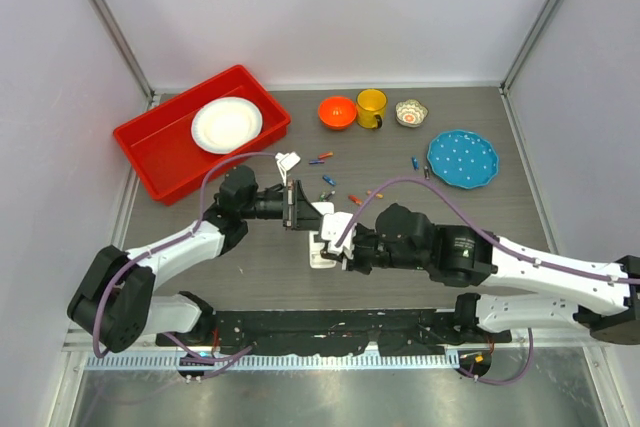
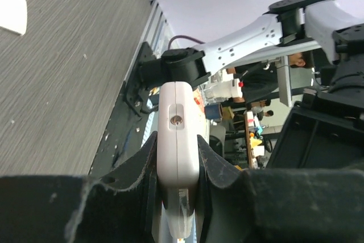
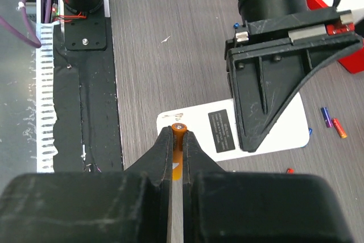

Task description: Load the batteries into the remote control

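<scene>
My left gripper (image 1: pixel 298 209) (image 2: pixel 178 147) is shut on the white remote control (image 1: pixel 322 245) (image 2: pixel 178 129) and grips it by its broad front and back. In the right wrist view the remote control (image 3: pixel 267 135) is held well above the table with its plain back and black label up. My right gripper (image 1: pixel 342 249) (image 3: pixel 180 136) is shut on an orange battery (image 3: pixel 180 130), whose tip is over the remote's near end. Several loose batteries (image 1: pixel 327 180) lie on the table behind, two (image 3: pixel 333 122) of them beside the remote. A small white cover piece (image 1: pixel 288 160) (image 2: pixel 11 9) lies apart.
A red bin (image 1: pixel 160 162) holding a white plate (image 1: pixel 227 124) stands at the back left. An orange bowl (image 1: pixel 338 112), a yellow mug (image 1: pixel 371 106), a small patterned bowl (image 1: pixel 411 112) and a blue plate (image 1: pixel 462 158) line the back right.
</scene>
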### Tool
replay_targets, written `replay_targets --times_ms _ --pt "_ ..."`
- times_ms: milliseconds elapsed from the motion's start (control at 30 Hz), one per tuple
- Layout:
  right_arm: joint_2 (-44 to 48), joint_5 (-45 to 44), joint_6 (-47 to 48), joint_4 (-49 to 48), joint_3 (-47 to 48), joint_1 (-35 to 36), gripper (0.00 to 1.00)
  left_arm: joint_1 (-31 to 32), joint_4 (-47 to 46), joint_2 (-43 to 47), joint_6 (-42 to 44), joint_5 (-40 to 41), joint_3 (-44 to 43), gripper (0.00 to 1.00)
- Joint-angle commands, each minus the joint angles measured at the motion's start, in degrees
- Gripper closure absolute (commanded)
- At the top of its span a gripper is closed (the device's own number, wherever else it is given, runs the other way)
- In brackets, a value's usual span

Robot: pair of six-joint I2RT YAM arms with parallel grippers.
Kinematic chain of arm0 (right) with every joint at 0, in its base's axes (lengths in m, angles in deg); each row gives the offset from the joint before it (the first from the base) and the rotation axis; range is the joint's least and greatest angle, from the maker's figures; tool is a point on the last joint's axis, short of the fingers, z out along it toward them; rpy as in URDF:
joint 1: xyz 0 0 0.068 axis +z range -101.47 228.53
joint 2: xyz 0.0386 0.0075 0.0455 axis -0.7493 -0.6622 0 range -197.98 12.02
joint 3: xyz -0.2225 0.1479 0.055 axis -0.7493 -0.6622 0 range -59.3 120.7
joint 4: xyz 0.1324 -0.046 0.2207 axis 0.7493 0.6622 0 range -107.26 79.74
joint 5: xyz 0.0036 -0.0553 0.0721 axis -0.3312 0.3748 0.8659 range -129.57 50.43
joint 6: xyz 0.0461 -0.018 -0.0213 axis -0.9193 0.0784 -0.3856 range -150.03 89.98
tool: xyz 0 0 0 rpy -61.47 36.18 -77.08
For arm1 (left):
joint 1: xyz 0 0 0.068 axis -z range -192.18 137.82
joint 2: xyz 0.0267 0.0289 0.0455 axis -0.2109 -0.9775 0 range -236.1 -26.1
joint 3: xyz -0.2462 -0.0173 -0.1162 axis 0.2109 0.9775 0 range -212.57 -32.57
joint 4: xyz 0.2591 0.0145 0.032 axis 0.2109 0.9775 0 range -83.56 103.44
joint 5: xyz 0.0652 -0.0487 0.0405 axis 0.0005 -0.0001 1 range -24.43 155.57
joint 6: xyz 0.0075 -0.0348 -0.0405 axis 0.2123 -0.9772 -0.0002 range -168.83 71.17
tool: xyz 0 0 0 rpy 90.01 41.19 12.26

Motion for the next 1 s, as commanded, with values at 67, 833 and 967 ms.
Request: replay_targets --times_ms 67,833,967 --pt "-2.74 -3.43 2.55 -6.04 0.04 2.94 0.99 0.16 5.96 0.94 3.85 -1.58 -1.28 1.00" --pt "-7.32 -10.66 7.21 -8.16 -3.83 7.25 0.99 0.86 0.96 0.85 0.07 -3.60 -0.67 1.00" --pt "-7.49 -10.57 7.21 -8.33 -4.01 7.43 0.99 0.95 -0.10 0.94 -0.63 -3.78 -0.67 1.00"
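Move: The remote's open battery compartment, its near end, lies about 4 cm left of the right hand, which holds the orange battery, roughly 1 cm ahead and some 6 cm below. The remote's gripped middle is about 8 cm farther out than the compartment, level with it. On the table, about 24 cm below the right hand, lies the battery cover, some 13 cm ahead and 12 cm right. From the left hand, the compartment is about 8 cm back, 1 cm right, level. The orange battery, still pinched in the right fingers, is brought to the open compartment at the remote's near end: first mostly left by nearly 3 cm, then mainly down, about 5 cm in all. On the way the right hand dips its tip and rolls, some 10 degrees altogether. The left hand keeps its pinch on the remote, back side up, and eases it down and back by about a centimetre. ##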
